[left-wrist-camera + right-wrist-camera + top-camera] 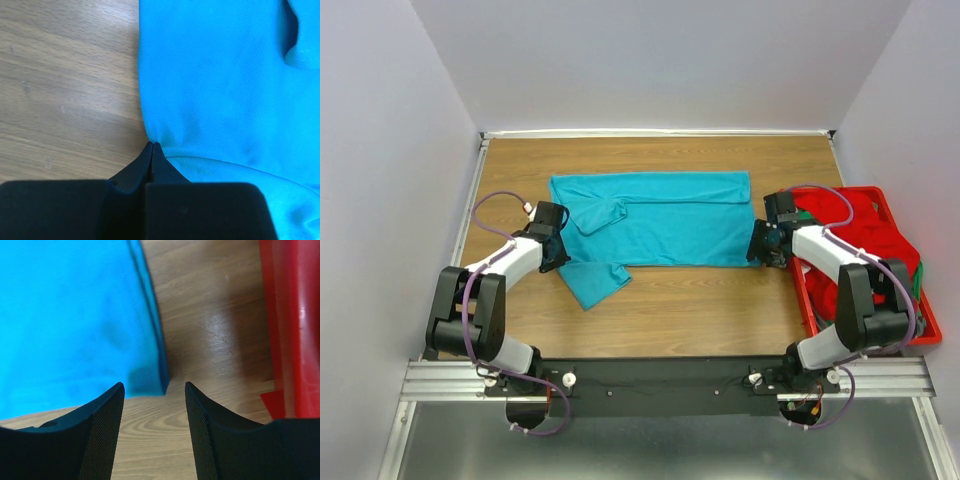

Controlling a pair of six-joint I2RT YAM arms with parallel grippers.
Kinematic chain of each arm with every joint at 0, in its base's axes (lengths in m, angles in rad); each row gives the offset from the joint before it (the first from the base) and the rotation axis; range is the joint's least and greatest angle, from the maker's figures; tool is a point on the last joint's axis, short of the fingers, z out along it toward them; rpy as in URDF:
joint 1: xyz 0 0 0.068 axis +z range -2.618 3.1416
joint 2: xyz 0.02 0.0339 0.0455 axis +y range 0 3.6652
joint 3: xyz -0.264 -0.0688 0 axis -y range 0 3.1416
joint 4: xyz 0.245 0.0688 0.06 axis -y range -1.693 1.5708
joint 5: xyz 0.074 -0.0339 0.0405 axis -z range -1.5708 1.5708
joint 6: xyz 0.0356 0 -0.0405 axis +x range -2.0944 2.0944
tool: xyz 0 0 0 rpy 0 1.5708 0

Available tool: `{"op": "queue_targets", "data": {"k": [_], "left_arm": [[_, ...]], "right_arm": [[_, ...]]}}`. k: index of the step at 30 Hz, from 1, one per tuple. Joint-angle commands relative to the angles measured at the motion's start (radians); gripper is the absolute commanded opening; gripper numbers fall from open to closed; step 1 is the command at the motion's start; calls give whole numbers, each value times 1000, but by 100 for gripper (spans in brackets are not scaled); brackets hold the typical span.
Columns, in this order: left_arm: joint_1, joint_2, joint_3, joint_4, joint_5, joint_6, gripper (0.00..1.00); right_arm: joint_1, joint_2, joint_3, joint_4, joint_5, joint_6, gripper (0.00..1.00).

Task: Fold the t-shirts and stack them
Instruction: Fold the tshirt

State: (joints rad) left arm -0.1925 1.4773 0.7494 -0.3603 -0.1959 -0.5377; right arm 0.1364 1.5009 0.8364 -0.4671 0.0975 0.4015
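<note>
A teal t-shirt [655,220] lies spread on the wooden table, its top part folded over and one sleeve [595,282] sticking out at the lower left. My left gripper [556,256] is at the shirt's left edge. In the left wrist view its tips [151,145] are shut, pinching the edge of the teal cloth [225,90]. My right gripper [761,250] is at the shirt's lower right corner. In the right wrist view it [154,386] stands open, with that corner [150,382] between the fingertips. Red t-shirts [860,225] are heaped in the crate.
A red plastic crate [924,335] stands at the right table edge, close beside my right arm; its wall [292,330] shows in the right wrist view. Some green cloth [918,275] hangs at its far side. White walls enclose the table [700,310] on three sides.
</note>
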Motion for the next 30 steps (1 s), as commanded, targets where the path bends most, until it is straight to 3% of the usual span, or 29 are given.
{"op": "queue_targets", "data": {"k": [1,10,16,23,30], "left_arm": [[10,-12,-24,-16,-23,21,0],[10,-18,-25,-12,-22,21,0],[11,-17,-22,-14,-25,18,0],[24,-32,-22,-16,-1,15,0],[44,-97,24,-54,39,25,0]], "right_arm": [[5,41,-3,-24,63,40,59],[5,67,-6,-4,31,49,51],[5,79,-34,-1,30,60,33],[6,52,-46,-2,25,66,1],[5,1,6,-21,-12,45,1]]}}
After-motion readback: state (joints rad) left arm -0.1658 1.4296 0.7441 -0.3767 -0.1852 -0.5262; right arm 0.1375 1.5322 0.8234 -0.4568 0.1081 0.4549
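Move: The right gripper hangs part-open over the t-shirt's near right corner, which lies straight below, about 2 cm down and neither ahead nor aside. The shirt's far right corner is some 20 cm ahead and 1 cm to the left; the red bin's middle is level with the hand, roughly 23 cm to its right. The left gripper already pinches the near left corner; from there the loose sleeve lies about 8 cm right and 5 cm back. Lower the right gripper about 1.5 cm onto the t-shirt's near right corner with the fingers parted, hold it there, then close them fully so the tips pinch the corner. Keep the left gripper shut on the near left corner, easing it slightly left and, right at the end, up about 1 cm. ##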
